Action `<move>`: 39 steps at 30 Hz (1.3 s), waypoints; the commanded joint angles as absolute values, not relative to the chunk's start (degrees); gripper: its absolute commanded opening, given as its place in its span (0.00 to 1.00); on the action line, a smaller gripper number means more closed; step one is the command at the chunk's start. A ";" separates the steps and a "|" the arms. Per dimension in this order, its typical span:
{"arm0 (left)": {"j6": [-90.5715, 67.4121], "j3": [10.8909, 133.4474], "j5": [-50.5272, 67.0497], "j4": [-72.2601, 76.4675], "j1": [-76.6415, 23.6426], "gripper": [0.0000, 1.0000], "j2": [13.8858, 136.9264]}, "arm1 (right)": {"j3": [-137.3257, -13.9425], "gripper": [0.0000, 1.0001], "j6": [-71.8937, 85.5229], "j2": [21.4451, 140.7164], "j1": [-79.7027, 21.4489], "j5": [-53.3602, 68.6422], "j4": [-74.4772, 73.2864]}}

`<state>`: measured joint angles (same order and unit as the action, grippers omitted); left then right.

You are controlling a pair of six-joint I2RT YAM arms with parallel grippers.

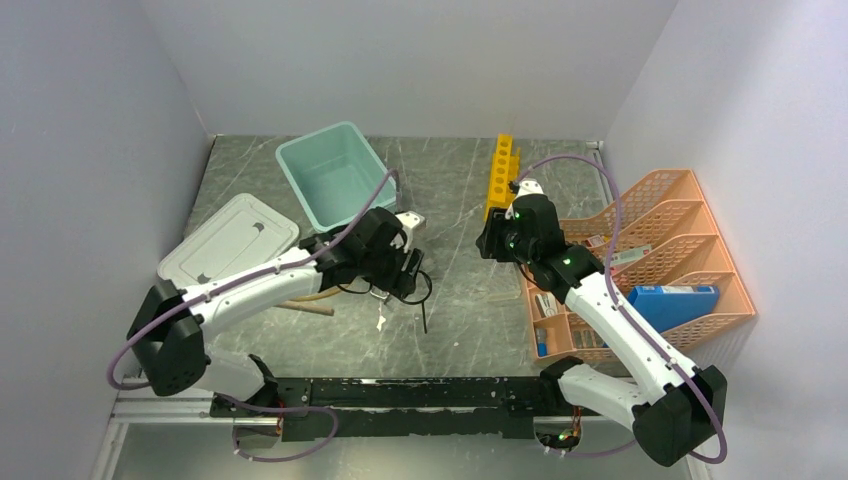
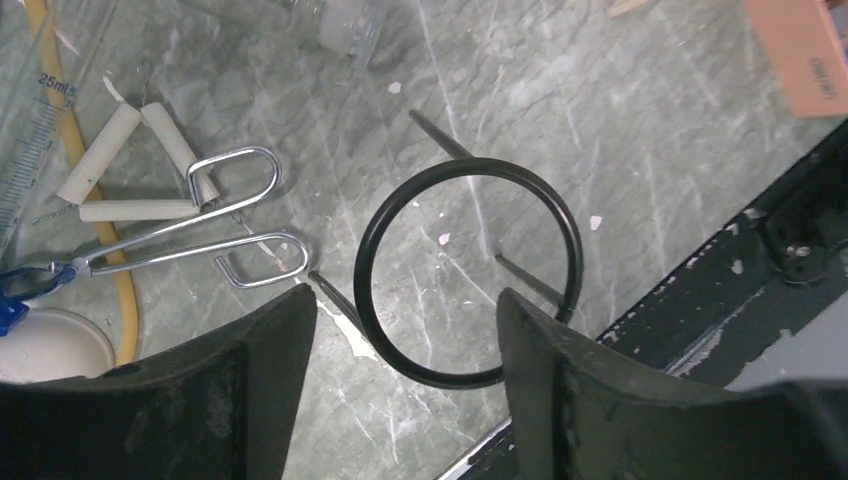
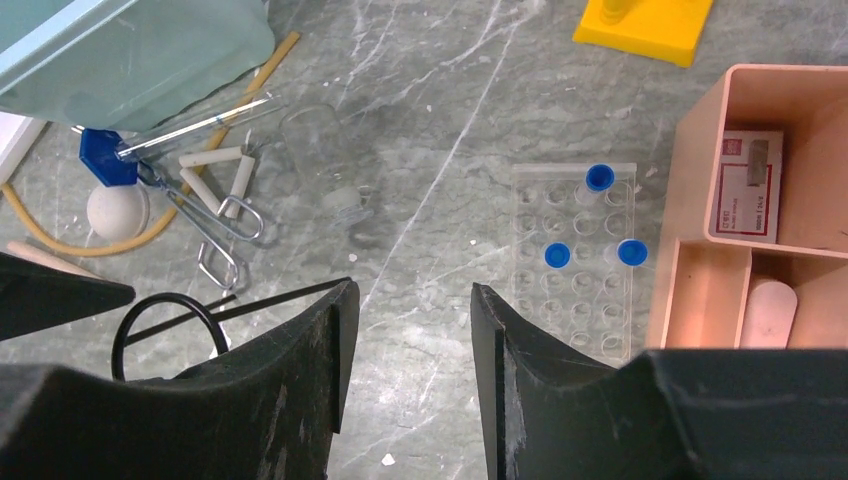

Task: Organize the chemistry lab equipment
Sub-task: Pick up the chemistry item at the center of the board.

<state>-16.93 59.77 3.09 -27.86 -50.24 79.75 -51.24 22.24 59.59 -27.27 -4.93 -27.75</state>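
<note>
My left gripper (image 2: 403, 300) is open low over the black wire ring stand (image 2: 362, 275). Its jaws straddle the near arc of the ring, and the right finger hides a bit of it. A silver wire clip (image 2: 150, 258), white-sleeved triangle (image 2: 135, 210) and tan hose (image 2: 72, 150) lie just left of the ring. My right gripper (image 3: 412, 290) hangs open over bare table with nothing between its fingers. Blue-capped tubes (image 3: 557, 255) stand in a clear tray to its right. The yellow rack (image 1: 502, 170) stands at the back. A wooden stick (image 1: 305, 308) lies under the left arm.
The teal tub (image 1: 335, 180) sits at the back left with its grey-white lid (image 1: 228, 240) beside it. The orange organiser (image 1: 660, 260) with a blue box (image 1: 672, 300) fills the right side. A clear glass beaker (image 3: 325, 160) and white dish (image 3: 117, 212) lie among the clutter.
</note>
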 commanded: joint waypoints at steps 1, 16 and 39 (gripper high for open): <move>-17.84 63.20 -2.75 -30.77 -51.84 0.66 82.88 | -50.85 0.49 21.14 58.45 -26.80 -5.02 -27.61; -18.96 66.47 -7.33 -33.83 -53.85 0.24 85.94 | -50.36 0.49 21.55 58.18 -26.81 -4.68 -27.75; -18.36 76.24 -4.12 -40.67 -55.20 0.05 79.67 | -51.46 0.49 22.80 55.08 -26.82 -5.67 -30.18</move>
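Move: The black ring stand's ring, held level on its legs, lies right at the left gripper: its centre is about 3 cm to the right, 1 cm back and 2 cm below. The tongs lie flat on the table about 7 cm to the left, 1 cm ahead and 11 cm down. The clay triangle is about 6 cm left and 3 cm ahead, at the same depth. From the right hand the ring is some 14 cm left, 9 cm back and 7 cm lower. Bring the left gripper down about 2 cm at the ring stand's far left rim, tilting the hand some 10 degrees so its left side rises, and close the wide-open fingers until they pinch the black rim. Hold there briefly, then lift nearly 4 cm, keeping the grip. ##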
